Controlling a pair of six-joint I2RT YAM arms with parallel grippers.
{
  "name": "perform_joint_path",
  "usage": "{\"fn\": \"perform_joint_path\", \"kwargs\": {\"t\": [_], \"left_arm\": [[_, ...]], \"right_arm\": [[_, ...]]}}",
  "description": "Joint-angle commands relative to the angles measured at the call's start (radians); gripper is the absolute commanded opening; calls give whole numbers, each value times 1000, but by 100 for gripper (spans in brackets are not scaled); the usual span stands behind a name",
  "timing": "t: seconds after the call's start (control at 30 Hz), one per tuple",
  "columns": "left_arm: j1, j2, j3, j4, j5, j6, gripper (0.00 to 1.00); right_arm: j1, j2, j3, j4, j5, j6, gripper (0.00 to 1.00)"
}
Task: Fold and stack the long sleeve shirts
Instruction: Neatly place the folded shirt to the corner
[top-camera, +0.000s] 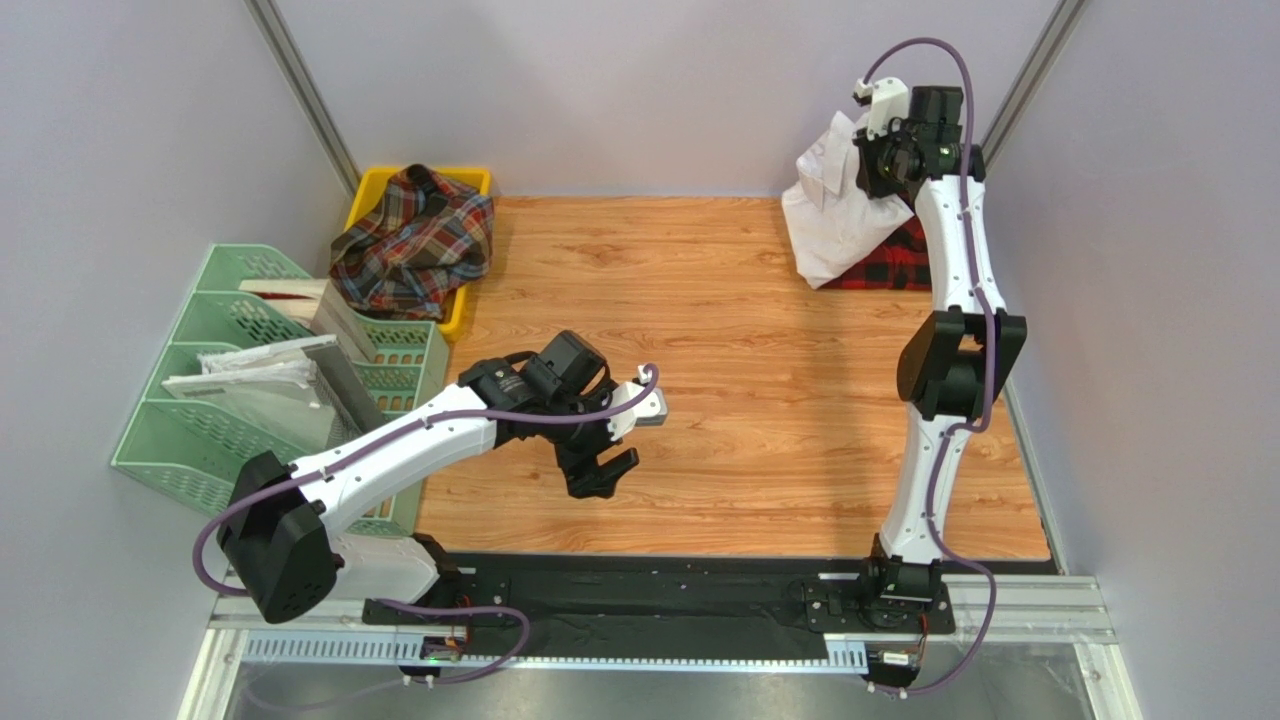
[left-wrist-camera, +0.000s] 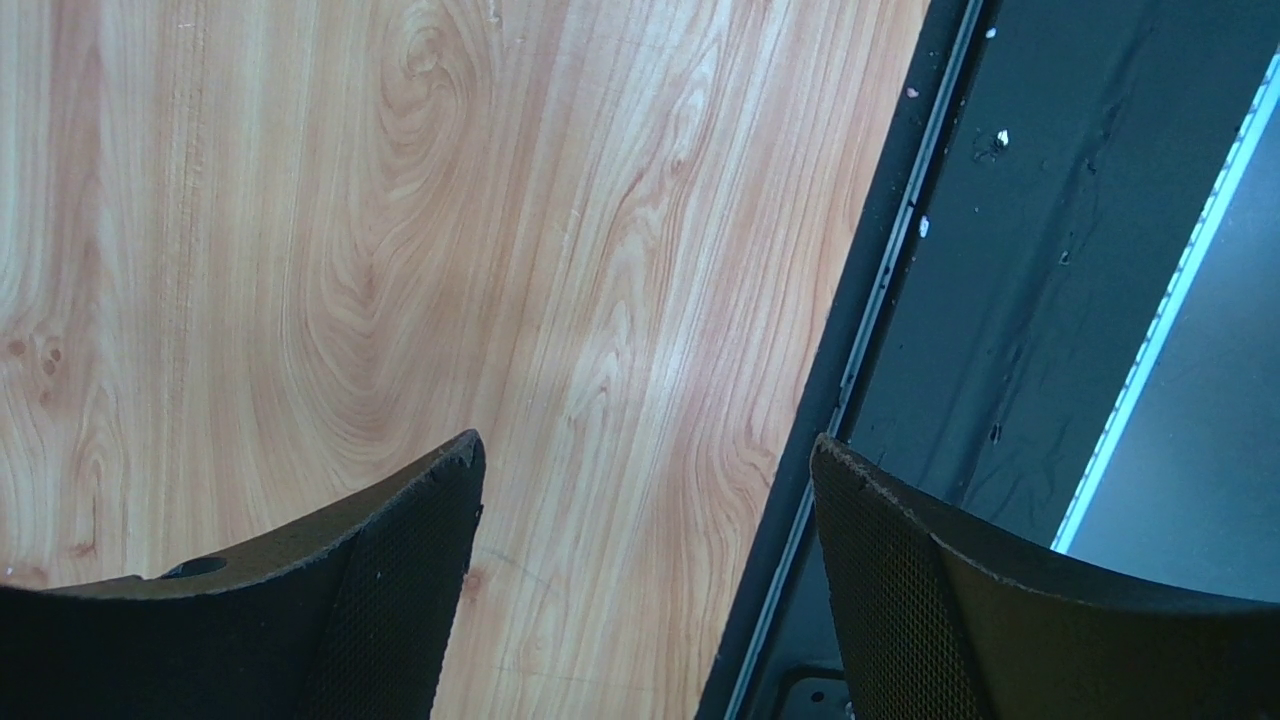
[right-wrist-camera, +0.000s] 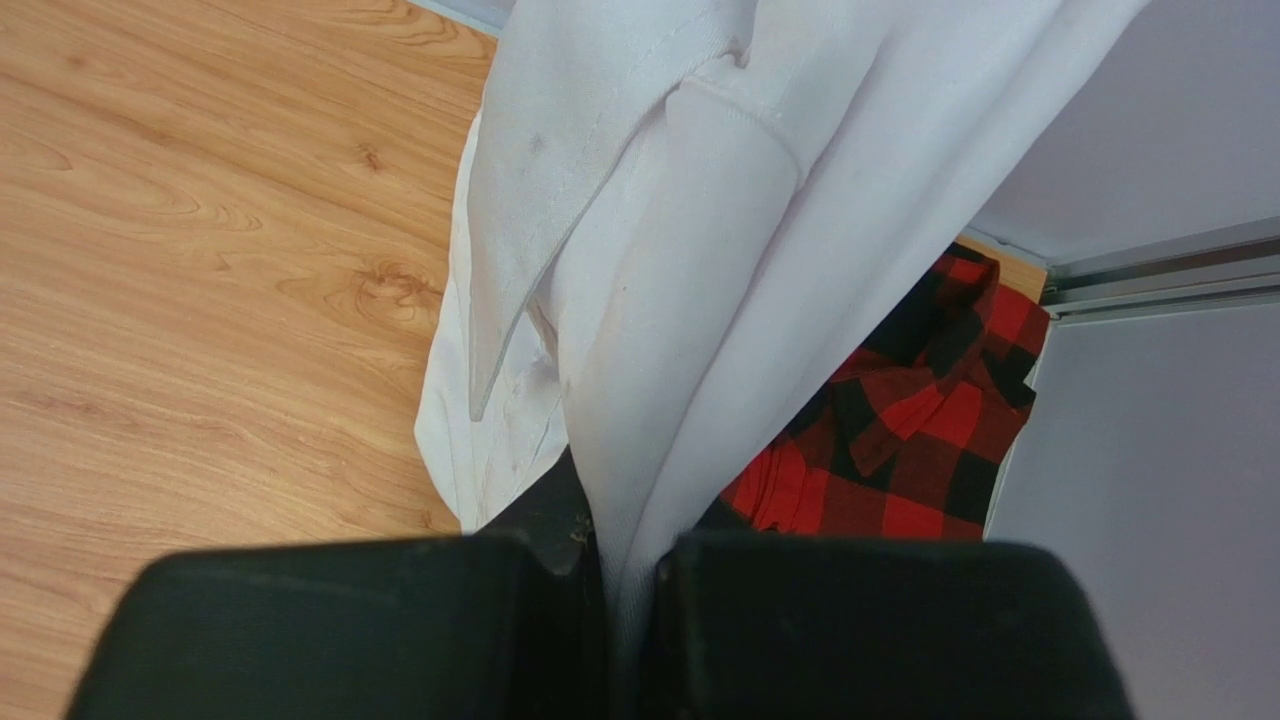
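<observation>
At the far right corner my right gripper (top-camera: 884, 150) is raised and shut on the white shirt (top-camera: 836, 210), whose cloth hangs down from between the jaws (right-wrist-camera: 706, 255). Under and beside it the red-and-black checked shirt (top-camera: 887, 267) lies on the table (right-wrist-camera: 902, 435). The tartan shirt (top-camera: 413, 240) is bunched in the yellow bin at the far left. My left gripper (top-camera: 601, 468) hovers open over bare wood near the front of the table, nothing between its fingers (left-wrist-camera: 406, 585).
A yellow bin (top-camera: 466, 183) holds the tartan shirt. Green file trays (top-camera: 226, 383) with white paper sheets stand at the left edge. A black rail (top-camera: 676, 578) runs along the table's near edge, also seen as a rail (left-wrist-camera: 1037, 270) in the left wrist view. Grey walls close in on both sides.
</observation>
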Motion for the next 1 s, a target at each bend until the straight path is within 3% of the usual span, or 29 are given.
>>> {"fn": "perform_joint_path", "kwargs": {"t": [0.0,0.97], "left_arm": [[3,-17,8,-11,5,-11,85],[4,1,15,-23,10,5,85]], "right_arm": [[-20,-78,60,71,-17,-18,0],[-152,66,-90,269,-98,17,0]]}}
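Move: The right hand holds the white shirt, whose hanging bulk is about 5 cm to its left and some 9 cm below. The folded red-black shirt lies about 7 cm to the hand's right, level with it and roughly 20 cm below; the table's far right corner is some 20 cm right and 9 cm ahead. From the idle left hand, the red-black shirt is about 43 cm ahead, 62 cm right and 10 cm below. Still gripping the white shirt, the right hand carries it about 7 cm right, then also lowers towards the red-black shirt. ##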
